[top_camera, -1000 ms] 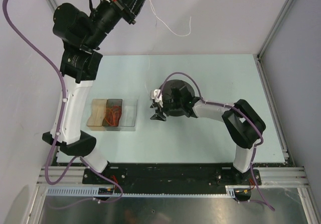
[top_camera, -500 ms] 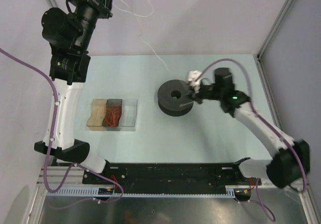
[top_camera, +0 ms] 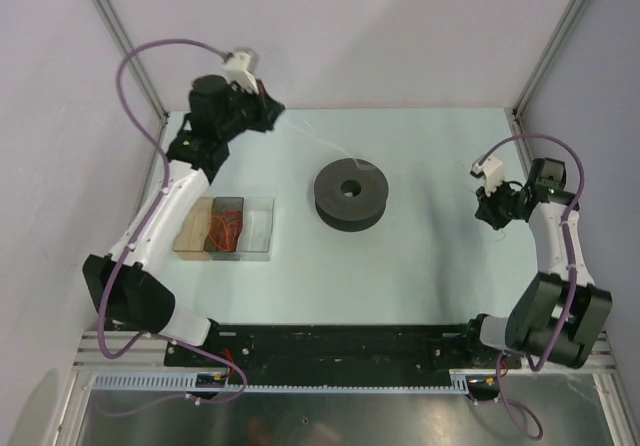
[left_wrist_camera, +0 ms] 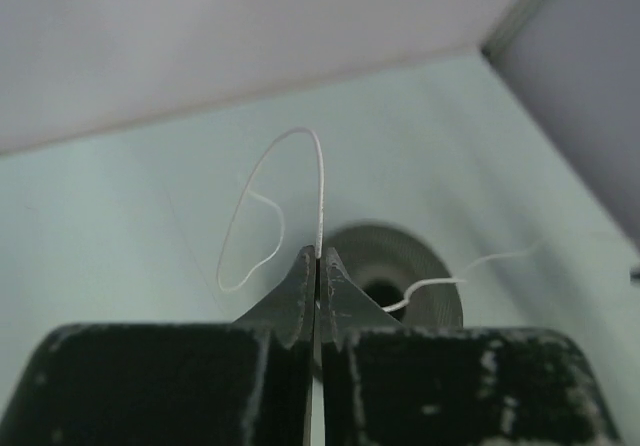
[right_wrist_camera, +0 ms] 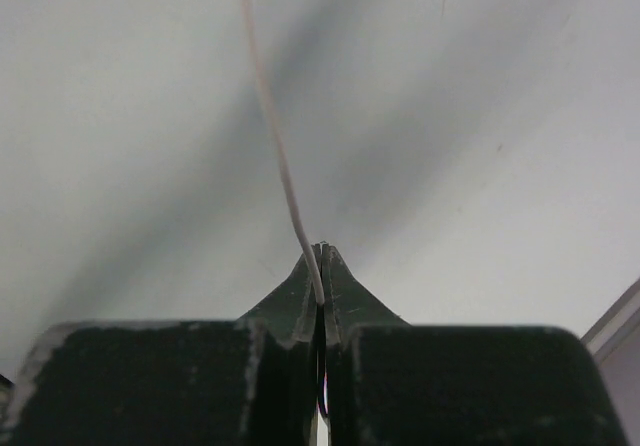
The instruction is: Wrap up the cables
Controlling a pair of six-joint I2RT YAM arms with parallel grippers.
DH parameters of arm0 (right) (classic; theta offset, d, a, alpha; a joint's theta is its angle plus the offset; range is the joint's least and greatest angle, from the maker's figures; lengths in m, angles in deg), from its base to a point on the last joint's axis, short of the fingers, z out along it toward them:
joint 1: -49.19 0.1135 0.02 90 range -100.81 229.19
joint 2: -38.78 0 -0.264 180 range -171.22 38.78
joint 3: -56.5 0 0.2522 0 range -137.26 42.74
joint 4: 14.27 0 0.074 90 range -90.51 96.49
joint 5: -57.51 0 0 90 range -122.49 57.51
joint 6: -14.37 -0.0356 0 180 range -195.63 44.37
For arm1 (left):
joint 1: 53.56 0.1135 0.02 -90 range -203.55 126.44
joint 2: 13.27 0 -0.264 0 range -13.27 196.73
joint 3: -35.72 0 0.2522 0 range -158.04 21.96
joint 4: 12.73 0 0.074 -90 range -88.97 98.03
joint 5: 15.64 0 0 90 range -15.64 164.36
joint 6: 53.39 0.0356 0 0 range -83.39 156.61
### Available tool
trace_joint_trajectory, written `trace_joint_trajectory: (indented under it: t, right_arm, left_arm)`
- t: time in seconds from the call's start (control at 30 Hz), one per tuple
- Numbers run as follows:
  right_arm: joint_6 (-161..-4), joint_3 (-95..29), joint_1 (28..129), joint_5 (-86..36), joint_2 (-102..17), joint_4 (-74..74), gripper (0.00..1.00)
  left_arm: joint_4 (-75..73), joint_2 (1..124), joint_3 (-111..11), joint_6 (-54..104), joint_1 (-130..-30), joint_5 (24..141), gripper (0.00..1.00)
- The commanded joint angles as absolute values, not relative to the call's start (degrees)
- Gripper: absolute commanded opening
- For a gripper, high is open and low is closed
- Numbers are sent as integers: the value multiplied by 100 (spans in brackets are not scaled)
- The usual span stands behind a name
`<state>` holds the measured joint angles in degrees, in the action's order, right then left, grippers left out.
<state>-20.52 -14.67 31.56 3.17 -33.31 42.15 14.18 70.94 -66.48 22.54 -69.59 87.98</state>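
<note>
The cable is a thin white wire. My left gripper is shut on it; the wire rises from the tips and loops down to the left. Beyond the tips lies the black spool, and another stretch of wire leads from its hub to the right. In the top view the spool lies flat mid-table, with the left gripper at the back left. My right gripper is near the right edge, well away from the spool. It is shut on the cable, which runs up and away from the tips.
A clear compartment box holding orange-red pieces lies left of the spool, under the left arm. Frame posts and walls close the table at the back and both sides. Purple hoses run along both arms.
The left arm came down from high at the back wall to the table's back left. The right arm swung from the spool to the right edge and its jaws shut on the wire.
</note>
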Motion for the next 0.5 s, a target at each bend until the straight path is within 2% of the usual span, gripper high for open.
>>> trace_joint_trajectory:
  t: [0.0, 0.27, 0.47]
  right_arm:
    - [-1538, -1375, 2992, -149, -3843, 4406, 0]
    - [-1605, -1376, 3380, -315, -4038, 4405, 0]
    - [-1614, -1378, 3354, -518, -4139, 4314, 0]
  left_arm:
    - [1294, 6699, -5943, 3358, -7584, 9517, 0]
    - [1603, 6441, -4232, 5056, -8859, 9855, 0]
    - [2177, 6032, -3215, 6332, -9084, 10281, 0]
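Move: The left hand, shut on the white cable, is high over the table: the black disc lies about 23 cm to its right, only 2 cm farther out and some 35 cm below. At that same low level, the box's empty compartment is about 9 cm back and 3 cm left of this hand, and the orange cable 9 cm back and 11 cm left. From the right hand, also shut on a pale strand, the disc is roughly 35 cm left, 14 cm ahead and 12 cm below. Keeping its pinch on the white cable, the left hand sweeps down about 21 cm while drawing back some 17 cm and going right about 10 cm, coming in towards the near-left side of the black disc as the wrist turns clockwise some 40 degrees and rolls left side up. The right hand sinks about 5 cm towards the table early on and then holds there well right of the disc, fingers still shut on its strand and tipping down slightly. ##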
